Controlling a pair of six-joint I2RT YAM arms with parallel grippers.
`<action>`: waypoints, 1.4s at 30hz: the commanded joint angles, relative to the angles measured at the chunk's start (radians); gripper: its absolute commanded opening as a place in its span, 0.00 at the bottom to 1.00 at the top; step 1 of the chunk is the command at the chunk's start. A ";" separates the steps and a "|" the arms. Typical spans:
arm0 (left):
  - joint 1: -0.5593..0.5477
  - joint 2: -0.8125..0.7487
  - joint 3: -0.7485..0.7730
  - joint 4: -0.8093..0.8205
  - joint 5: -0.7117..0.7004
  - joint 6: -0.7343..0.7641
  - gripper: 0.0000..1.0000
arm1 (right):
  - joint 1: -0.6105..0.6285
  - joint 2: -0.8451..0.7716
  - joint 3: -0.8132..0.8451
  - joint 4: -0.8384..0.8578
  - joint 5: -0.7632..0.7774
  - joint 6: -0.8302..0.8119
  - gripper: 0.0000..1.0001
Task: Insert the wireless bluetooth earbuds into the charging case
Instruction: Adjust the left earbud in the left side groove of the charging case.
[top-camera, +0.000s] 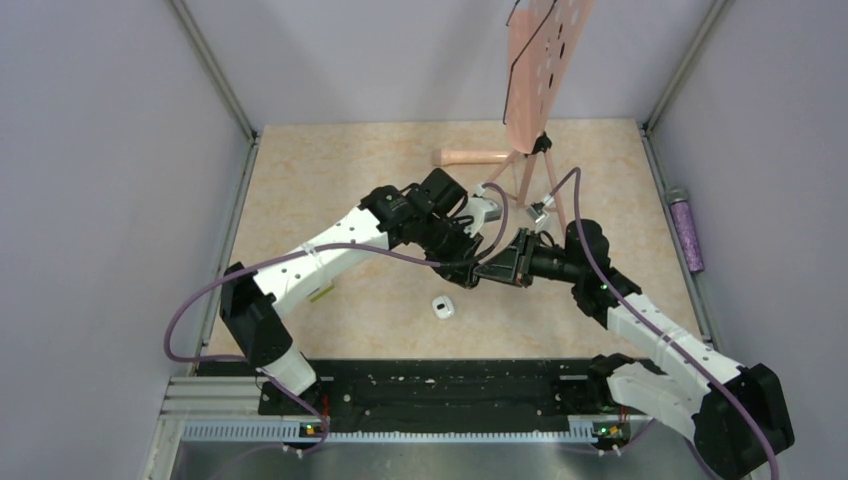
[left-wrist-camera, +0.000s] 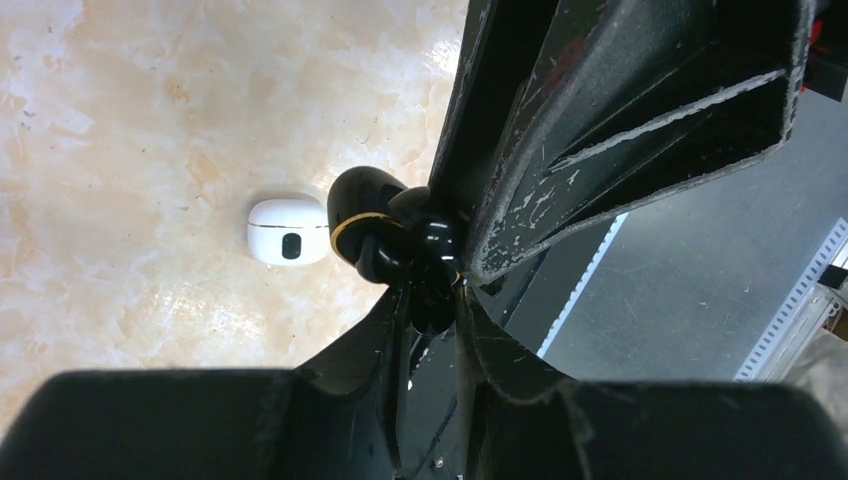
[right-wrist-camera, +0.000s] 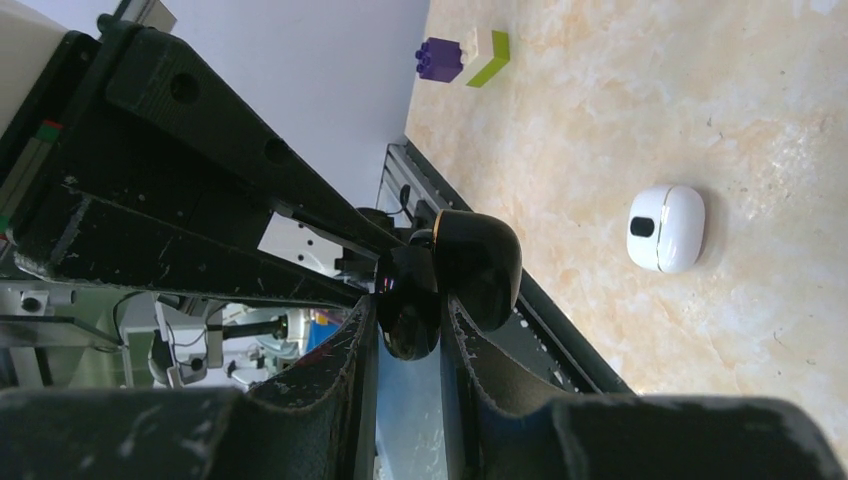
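The white charging case (top-camera: 443, 306) lies on the beige table, its lid down; it also shows in the left wrist view (left-wrist-camera: 288, 231) and in the right wrist view (right-wrist-camera: 666, 228). Above and behind it, my two grippers meet tip to tip in mid-air. My left gripper (left-wrist-camera: 432, 300) is shut on a glossy black earbud (left-wrist-camera: 368, 222) with a gold ring. My right gripper (right-wrist-camera: 408, 312) is shut on black earbud material too (right-wrist-camera: 478, 262). I cannot tell whether they pinch one earbud or two pressed together. From above, the left gripper (top-camera: 468, 266) and right gripper (top-camera: 497, 268) hide the earbuds.
A purple, white and yellow-green block (right-wrist-camera: 463, 57) lies at the table's left side, by the left arm (top-camera: 320, 293). A pink stand with a perforated board (top-camera: 540, 70) rises at the back. A purple bottle (top-camera: 687, 235) lies beyond the right wall rail. A black base rail (top-camera: 430, 385) runs along the near edge.
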 joint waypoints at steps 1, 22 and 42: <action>-0.012 0.017 0.043 0.007 0.034 0.001 0.00 | 0.017 -0.005 0.032 0.125 -0.010 0.039 0.00; -0.012 0.018 0.069 -0.019 -0.020 -0.008 0.25 | 0.018 -0.006 0.014 0.158 0.007 0.074 0.00; -0.012 -0.038 0.071 0.001 -0.101 -0.028 0.52 | 0.019 -0.006 -0.005 0.157 0.009 0.067 0.00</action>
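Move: The black charging case, held open in the right fingers, has its middle about 2 cm right of and 1 cm ahead of the left hand, whose fingertips already pinch the left earbud at its groove. The right earbud sits some 2 cm ahead of the left hand. On the table roughly 19 cm below lies the white case, about 5 cm to the left and 1 cm ahead. From the right hand, the charging case is 1 cm ahead and 1 cm left. The left earbud stays at its groove while the right hand, keeping its grip, raises the charging case by about 1.5 cm and tilts it slightly. The left hand rises barely half a centimetre, pauses, then its fingers open to about twice their gap and let go of the earbud, as the hand drifts just under 1 cm forward and a little left, sinking back. ##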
